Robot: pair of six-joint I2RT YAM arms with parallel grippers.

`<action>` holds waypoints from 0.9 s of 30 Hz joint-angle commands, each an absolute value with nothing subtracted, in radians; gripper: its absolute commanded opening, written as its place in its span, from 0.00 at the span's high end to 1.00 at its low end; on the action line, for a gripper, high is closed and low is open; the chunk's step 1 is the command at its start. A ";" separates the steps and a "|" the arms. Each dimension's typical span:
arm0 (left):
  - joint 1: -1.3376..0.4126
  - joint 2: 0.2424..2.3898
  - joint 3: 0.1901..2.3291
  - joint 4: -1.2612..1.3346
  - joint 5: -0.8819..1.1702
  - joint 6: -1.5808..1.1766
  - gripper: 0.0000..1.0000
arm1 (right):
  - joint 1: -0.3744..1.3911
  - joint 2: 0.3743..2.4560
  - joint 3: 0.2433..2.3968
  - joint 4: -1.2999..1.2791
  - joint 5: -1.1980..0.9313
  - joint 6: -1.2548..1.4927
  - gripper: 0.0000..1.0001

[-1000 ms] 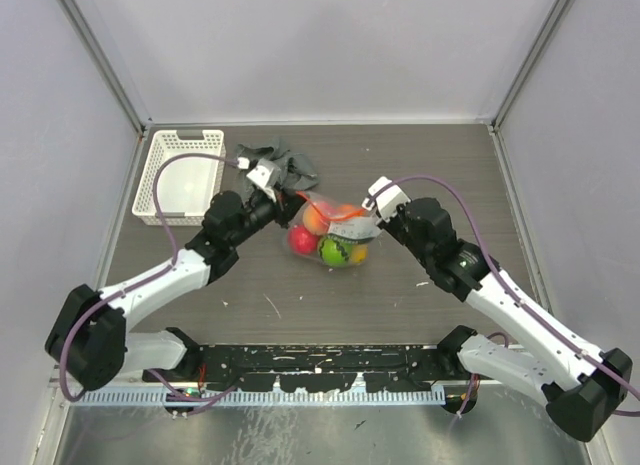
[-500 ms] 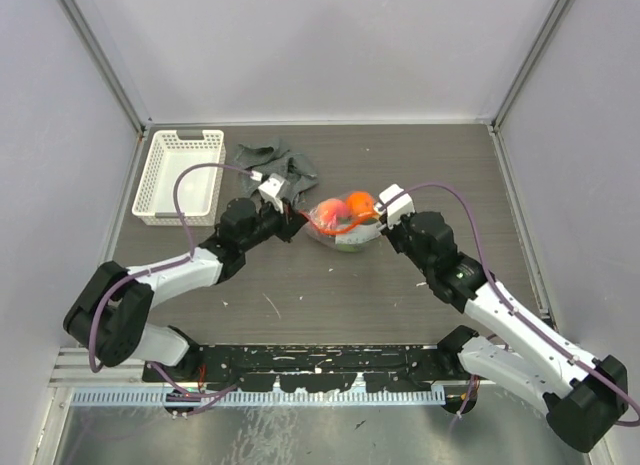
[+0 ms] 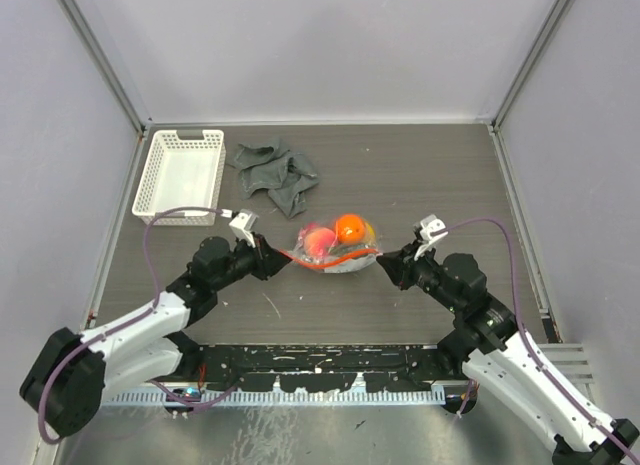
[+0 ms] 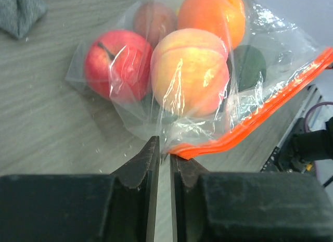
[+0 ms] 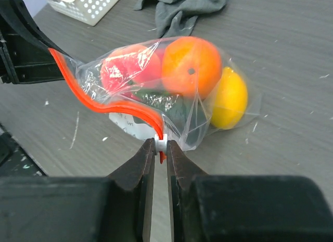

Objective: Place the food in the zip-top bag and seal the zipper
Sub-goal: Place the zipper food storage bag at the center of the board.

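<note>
The clear zip-top bag [image 3: 335,247] lies on the table between my two grippers, with the food inside it. The left wrist view shows a red apple [image 4: 117,65], a peach [image 4: 190,70], an orange [image 4: 213,15], a brown piece [image 4: 156,21] and a dark green piece [image 4: 250,65]. The right wrist view adds a yellow lemon [image 5: 229,99]. The red-orange zipper [image 3: 340,255] runs in a curve between the grippers. My left gripper [image 4: 164,154] is shut on the bag's mouth corner. My right gripper [image 5: 160,144] is shut on the white slider at the zipper's other end.
A grey cloth [image 3: 275,170] lies behind the bag. A white lattice basket [image 3: 180,175] stands at the back left. The metal rail [image 3: 320,370] with the arm bases runs along the near edge.
Both grippers have drawn back toward the near edge, bringing the bag down and nearer. The zipper strip still curves between them.
</note>
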State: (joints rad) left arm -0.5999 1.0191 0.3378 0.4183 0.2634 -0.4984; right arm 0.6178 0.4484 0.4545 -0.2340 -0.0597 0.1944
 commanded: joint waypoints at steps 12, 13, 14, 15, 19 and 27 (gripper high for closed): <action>-0.597 0.420 0.358 -0.158 0.112 -0.648 0.27 | 0.617 0.288 0.486 -0.364 -0.137 0.371 0.50; -0.597 0.356 0.378 -0.213 0.082 -0.650 0.22 | 0.617 0.289 0.509 -0.384 -0.123 0.366 0.47; -0.597 0.308 0.397 -0.262 0.055 -0.648 0.17 | 0.616 0.288 0.532 -0.405 -0.105 0.357 0.44; -0.597 0.265 0.423 -0.302 0.016 -0.645 0.14 | 0.616 0.288 0.559 -0.426 -0.080 0.348 0.42; -0.596 0.138 0.526 -0.434 -0.058 -0.599 0.02 | 0.617 0.289 0.657 -0.501 0.089 0.294 0.31; -0.597 0.136 0.759 -0.577 -0.164 -0.378 0.02 | 0.616 0.287 0.754 -0.558 0.433 0.156 0.00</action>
State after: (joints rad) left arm -0.5999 0.1165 0.6712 -0.4797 -0.0811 -0.5243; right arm 0.6178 0.2939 0.7055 -0.5335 0.2131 0.2424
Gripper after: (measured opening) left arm 0.983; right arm 0.983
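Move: The left hand holds the left end of the orange zipper, with the filled bag's middle about 10 cm to its right, 4 cm ahead and 4 cm lower. The right hand still grips the white slider at the other end, the bag's middle some 9 cm to its left, 4 cm ahead and 5 cm lower. The grey cloth lies about 20 cm ahead of the left hand and 2 cm left, the white basket 20 cm ahead and 25 cm left. Both hands release the zipper ends, opening wide: left rises 17 cm, going left and back; right rises 8, rightward. ##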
